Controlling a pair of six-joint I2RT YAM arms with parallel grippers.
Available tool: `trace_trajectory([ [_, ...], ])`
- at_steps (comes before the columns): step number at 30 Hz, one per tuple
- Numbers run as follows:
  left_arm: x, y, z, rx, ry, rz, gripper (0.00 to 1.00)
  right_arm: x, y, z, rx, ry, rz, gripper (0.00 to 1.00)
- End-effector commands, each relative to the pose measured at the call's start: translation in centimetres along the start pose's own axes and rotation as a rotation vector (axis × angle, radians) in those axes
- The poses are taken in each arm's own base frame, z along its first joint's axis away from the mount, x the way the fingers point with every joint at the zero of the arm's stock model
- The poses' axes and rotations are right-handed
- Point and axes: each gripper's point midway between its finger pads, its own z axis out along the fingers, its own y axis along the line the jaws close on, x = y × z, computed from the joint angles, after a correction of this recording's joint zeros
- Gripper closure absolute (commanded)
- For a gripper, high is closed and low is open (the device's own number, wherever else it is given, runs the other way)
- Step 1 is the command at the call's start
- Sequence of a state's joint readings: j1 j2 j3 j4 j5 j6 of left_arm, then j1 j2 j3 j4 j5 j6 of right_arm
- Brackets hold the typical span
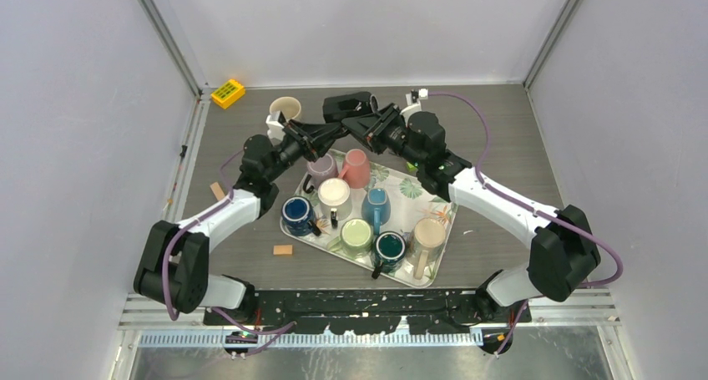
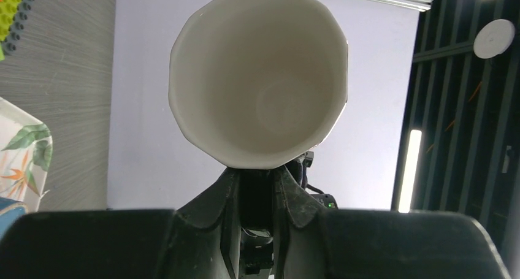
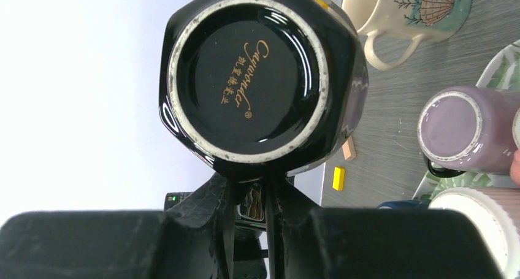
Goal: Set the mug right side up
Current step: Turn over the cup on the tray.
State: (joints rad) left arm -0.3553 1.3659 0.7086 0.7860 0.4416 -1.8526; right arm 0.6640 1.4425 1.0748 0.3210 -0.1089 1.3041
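The mug (image 1: pixel 348 106) is black outside and white inside. It hangs on its side above the back middle of the table, between my two grippers. The left wrist view looks straight into its white inside (image 2: pixel 257 76), and my left gripper (image 2: pixel 256 176) is shut on a dark part just under the rim. The right wrist view shows the mug's black base (image 3: pixel 248 76) with gold lettering, and my right gripper (image 3: pixel 246 184) is shut on the mug just below that base. From above, the left gripper (image 1: pixel 328 133) and right gripper (image 1: pixel 368 123) meet at the mug.
A floral tray (image 1: pixel 415 188) in front of the grippers carries several mugs, some upside down, including a lilac one (image 3: pixel 460 129). A cream mug (image 1: pixel 284 109) stands at the back left near a yellow block (image 1: pixel 227 93). Small wooden pieces (image 1: pixel 283 250) lie left of the tray.
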Motion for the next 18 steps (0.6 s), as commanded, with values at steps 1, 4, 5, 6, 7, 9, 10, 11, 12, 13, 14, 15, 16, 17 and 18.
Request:
trace_trajectory([
  [1,0.5,-3.8,0.4,0.068,0.011,0.152,1.0,0.3,3.3,-1.1,-0.08,0.017,-0.076,0.81],
  [4,0.2,-4.0,0.2,0.03,-0.009,0.213,1.0,0.2,2.5,-1.3,-0.04,0.012,-0.106,0.67],
  [5,0.1,-4.0,0.1,0.013,-0.017,0.233,1.0,0.2,2.2,-1.3,-0.029,0.011,-0.113,0.61],
  [6,0.1,-4.1,0.1,0.0,-0.023,0.252,1.0,0.2,2.0,-1.4,-0.019,0.008,-0.122,0.58],
  [7,0.0,-4.1,0.0,-0.013,-0.03,0.272,1.0,0.1,1.6,-1.4,-0.004,0.007,-0.127,0.55],
  [9,-0.1,-4.2,-0.2,-0.033,-0.038,0.309,1.0,0.1,1.4,-1.5,0.008,0.006,-0.139,0.49],
  [10,-0.1,-4.3,-0.2,-0.042,-0.042,0.322,1.0,0.1,1.2,-1.5,0.015,0.006,-0.144,0.46],
  [11,-0.1,-4.6,-0.3,-0.046,-0.043,0.341,1.0,0.1,1.1,-1.5,0.02,0.006,-0.15,0.44],
  [12,-0.1,-4.7,-0.3,-0.055,-0.046,0.357,1.0,0.1,1.0,-1.4,0.026,0.008,-0.153,0.42],
  [13,-0.2,-4.7,-0.4,-0.068,-0.049,0.37,1.0,0.2,0.9,-1.4,0.03,0.011,-0.154,0.39],
  [14,-0.2,-4.9,-0.6,-0.076,-0.055,0.389,1.0,0.3,0.8,-1.4,0.035,0.017,-0.156,0.37],
  [15,-0.4,-4.9,-0.8,-0.091,-0.062,0.407,1.0,0.3,0.5,-1.3,0.044,0.021,-0.158,0.35],
  [16,-0.6,-4.9,-1.0,-0.106,-0.071,0.425,1.0,0.3,0.4,-1.3,0.051,0.025,-0.16,0.33],
  [17,-0.8,-4.8,-1.3,-0.126,-0.081,0.44,1.0,0.4,0.2,-1.2,0.057,0.028,-0.163,0.31],
  [18,-1.1,-4.6,-1.6,-0.152,-0.094,0.458,1.0,0.5,0.1,-1.3,0.061,0.032,-0.168,0.29],
])
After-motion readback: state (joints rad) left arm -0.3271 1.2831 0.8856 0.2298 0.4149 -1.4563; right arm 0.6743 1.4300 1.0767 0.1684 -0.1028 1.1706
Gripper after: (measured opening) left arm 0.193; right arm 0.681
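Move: Straight ahead of both hands, whose fingers are still shut on its handle, the black mug's body lies on its side in the air, some 6 cm out and level with them, mouth to the left. From the left hand, the cream mug stands about 22 cm ahead, 17 cm left. Some 26 cm below that hand are the mauve mug (6 cm ahead, 6 left) and the pink mug (5 ahead, 3 right). Opening its fingers, the right hand lets go of the black mug's handle and sinks about 3.5 cm, easing slightly back and rolling some 10 degrees. The left keeps its pinch on the handle, takes the mug some 2 cm down, then a little to the left, and rolls about 20 degrees with its left side rising, mouth going up and bottom down. ##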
